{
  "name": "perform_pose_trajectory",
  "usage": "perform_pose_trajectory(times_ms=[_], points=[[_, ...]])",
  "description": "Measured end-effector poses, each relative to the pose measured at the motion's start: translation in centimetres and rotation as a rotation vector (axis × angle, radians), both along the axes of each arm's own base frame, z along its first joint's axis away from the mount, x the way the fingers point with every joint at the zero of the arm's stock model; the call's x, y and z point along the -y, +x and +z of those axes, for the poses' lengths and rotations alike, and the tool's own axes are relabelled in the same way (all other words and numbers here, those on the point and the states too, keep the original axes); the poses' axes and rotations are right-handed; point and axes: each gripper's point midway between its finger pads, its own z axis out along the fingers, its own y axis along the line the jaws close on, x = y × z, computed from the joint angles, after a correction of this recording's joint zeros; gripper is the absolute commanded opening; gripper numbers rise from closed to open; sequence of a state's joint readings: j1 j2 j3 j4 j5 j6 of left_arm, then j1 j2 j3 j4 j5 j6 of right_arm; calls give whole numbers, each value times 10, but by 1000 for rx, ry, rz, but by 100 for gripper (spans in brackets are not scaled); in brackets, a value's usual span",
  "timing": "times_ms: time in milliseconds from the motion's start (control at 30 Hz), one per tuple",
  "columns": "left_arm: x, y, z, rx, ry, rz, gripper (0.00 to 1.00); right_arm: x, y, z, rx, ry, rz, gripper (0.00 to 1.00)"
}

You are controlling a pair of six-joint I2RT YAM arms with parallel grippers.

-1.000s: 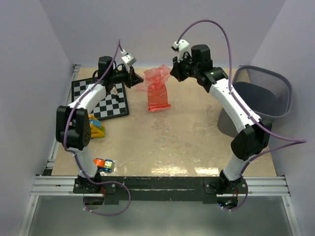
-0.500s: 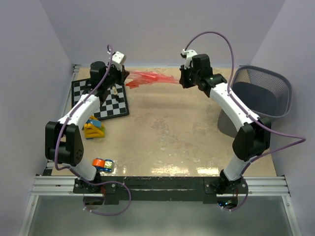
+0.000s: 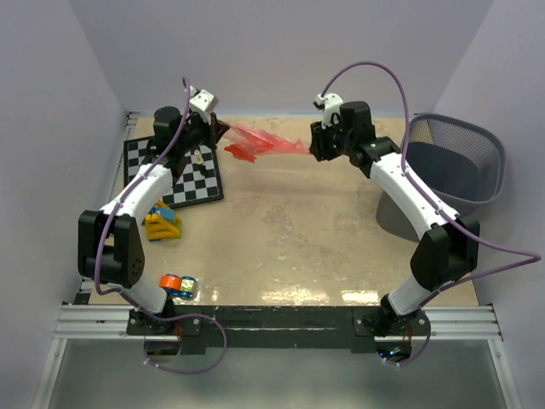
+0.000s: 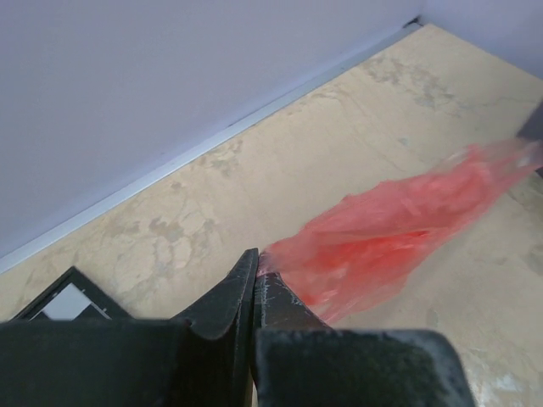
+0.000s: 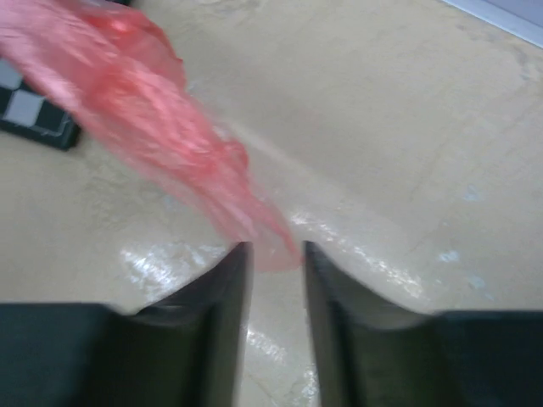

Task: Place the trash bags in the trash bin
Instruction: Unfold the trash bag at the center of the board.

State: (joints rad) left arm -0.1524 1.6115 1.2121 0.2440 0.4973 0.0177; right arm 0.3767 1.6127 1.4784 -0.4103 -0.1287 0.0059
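The red-orange trash bag hangs stretched out above the back of the table between the two arms. My left gripper is shut on its left end; the left wrist view shows the film pinched at the closed tips. My right gripper is at the bag's right end with its jaws parted. In the right wrist view the bag's blurred tip lies loose between the open fingers. The dark wire-mesh trash bin stands at the right edge, beyond the right arm.
A chessboard lies at the back left, under the left arm. A yellow toy and a small blue-orange car sit near the left edge. Walls close in the back and both sides.
The bag went from hanging upright at centre to being pulled out sideways towards the left. The right jaws have now parted off its end, and the right arm has shifted slightly right.
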Motion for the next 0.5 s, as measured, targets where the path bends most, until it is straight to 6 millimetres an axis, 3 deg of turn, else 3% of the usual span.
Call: perform_pose_trajectory(times_ms=[133,333,433,500], points=[[18,-15,3,8,-14,-144,0,-27,-17,17,38,19,277,72],[37,-36,13,61,35,-335,0,-68,-37,74,276,10,635,73],[41,-43,24,105,67,-396,0,-82,-42,83,347,-13,744,73],[42,-48,34,135,81,-421,0,-90,-41,79,355,-17,789,74]])
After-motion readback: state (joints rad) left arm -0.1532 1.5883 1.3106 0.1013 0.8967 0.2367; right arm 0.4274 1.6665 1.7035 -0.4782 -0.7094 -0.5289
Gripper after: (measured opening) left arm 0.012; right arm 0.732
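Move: The trash bag is stretched in the air between the hands, its near end in the shut left fingers and its far end still at the already parting right fingertips. Its middle lies about 11 cm left, 2 cm ahead and 2 cm below the right hand, and about 10 cm right, 4 cm back and 3 cm below the left. The trash bin stands roughly 28 cm right of the right hand and 6 cm back; the checkered board lies some 15 cm left of the left hand and 8 cm back, on the table. Leftward and up, then easing off, the right hand swings about 9 cm across towards the left hand and the bag, drawing back some 4 cm, as its fingers open wide off the bag's end and turn counter-clockwise to point across to the left. The left hand keeps its pinch and comes back and right, rising a little and turning some 25 degrees clockwise. ##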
